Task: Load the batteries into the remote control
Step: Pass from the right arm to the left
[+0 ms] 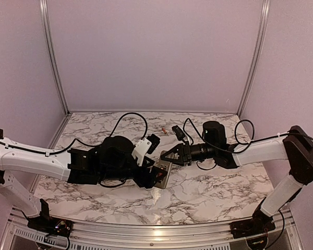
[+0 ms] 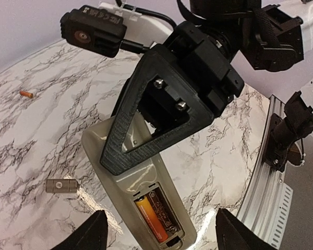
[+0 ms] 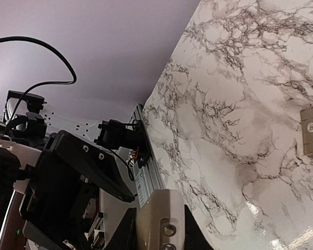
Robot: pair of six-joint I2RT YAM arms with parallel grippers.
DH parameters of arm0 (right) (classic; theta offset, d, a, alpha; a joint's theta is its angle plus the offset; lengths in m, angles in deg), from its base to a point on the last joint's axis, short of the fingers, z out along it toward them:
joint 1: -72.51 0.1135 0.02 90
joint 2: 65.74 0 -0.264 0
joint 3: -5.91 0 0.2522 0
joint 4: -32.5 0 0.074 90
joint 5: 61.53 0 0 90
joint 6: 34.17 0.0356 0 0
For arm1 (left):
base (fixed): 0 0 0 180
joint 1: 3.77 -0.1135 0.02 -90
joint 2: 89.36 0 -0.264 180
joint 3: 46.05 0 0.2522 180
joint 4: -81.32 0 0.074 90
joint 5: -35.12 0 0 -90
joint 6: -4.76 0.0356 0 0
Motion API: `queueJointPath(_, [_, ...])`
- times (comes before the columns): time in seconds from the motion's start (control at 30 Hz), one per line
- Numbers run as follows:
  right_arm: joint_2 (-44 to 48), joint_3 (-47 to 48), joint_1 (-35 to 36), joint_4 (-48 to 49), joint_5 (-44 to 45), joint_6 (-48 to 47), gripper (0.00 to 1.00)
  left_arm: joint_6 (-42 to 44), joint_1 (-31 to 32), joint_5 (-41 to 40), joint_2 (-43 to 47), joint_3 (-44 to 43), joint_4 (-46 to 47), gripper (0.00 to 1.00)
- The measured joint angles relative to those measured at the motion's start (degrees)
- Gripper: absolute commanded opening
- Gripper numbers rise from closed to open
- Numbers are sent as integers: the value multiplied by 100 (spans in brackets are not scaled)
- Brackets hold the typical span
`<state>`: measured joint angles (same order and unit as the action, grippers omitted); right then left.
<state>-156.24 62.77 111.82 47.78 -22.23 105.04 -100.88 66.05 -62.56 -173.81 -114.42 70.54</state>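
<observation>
The remote control (image 2: 112,151) lies back-up, greyish, with its battery recess open. One orange battery (image 2: 148,213) sits in the left slot of the recess; the slot beside it is empty. My right gripper (image 3: 159,229) is shut on the remote's far end (image 3: 156,205); it shows as a black triangular finger (image 2: 146,130) in the left wrist view. My left gripper (image 2: 161,237) is open, its fingertips (image 2: 88,234) standing either side of the recess end, apart from it. The second battery (image 2: 26,94) lies loose on the marble, also in the top view (image 1: 164,130).
The small grey cover plate (image 2: 62,186) lies on the marble left of the remote and shows in the right wrist view (image 3: 310,130). Both arms meet at the table's middle (image 1: 161,166). The aluminium frame rail (image 2: 271,192) runs along the near edge.
</observation>
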Motion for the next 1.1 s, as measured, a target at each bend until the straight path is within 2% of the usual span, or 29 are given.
queueJointPath(0.1, [0,28,0,-4,17,-7,0,-319,-20,11,-116,0,-4,56])
queueJointPath(0.23, [2,28,0,-13,22,-7,0,-625,-96,11,-295,0,-33,46])
queueJointPath(0.53, [11,28,0,4,20,-4,0,-1084,-415,225,-404,4,-11,42])
queueJointPath(0.67, [11,28,7,13,-22,-7,0,-1204,-468,564,-448,15,122,47])
queueJointPath(0.73, [11,31,7,28,-33,-11,0,-1257,-472,765,-516,15,195,47])
queueJointPath(1.03, [11,111,33,-4,-87,-114,0,-1443,-516,1045,-656,17,286,30])
queueJointPath(1.1, [11,116,33,-2,-83,-175,4,-1537,-549,1078,-656,28,319,26])
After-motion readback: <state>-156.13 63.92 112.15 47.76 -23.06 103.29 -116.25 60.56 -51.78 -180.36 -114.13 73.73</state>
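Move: The remote control, already held at its upper end by the right fingers, has its middle about 2 cm ahead, 2 cm right and 4 cm below the left hand, and about 4 cm back, 2 cm left and 4 cm below the right hand. From the left hand, its open battery bay sits level fore-and-aft, 2 cm right and 6 cm down. The battery cover lies on the table roughly 13 cm ahead of the left hand, 1 cm left and 18 cm below. Around the remote's body, below where the right fingers keep their grip, the open left fingers sink about 4 cm, first easing forward 2.5 cm and then back 1 cm. The left wrist tips down close to 20 degrees as its fingers narrow by more than half onto the body, one on the battery-bay side, the other behind. The right hand holds almost still, lifting barely 1 cm late on. ##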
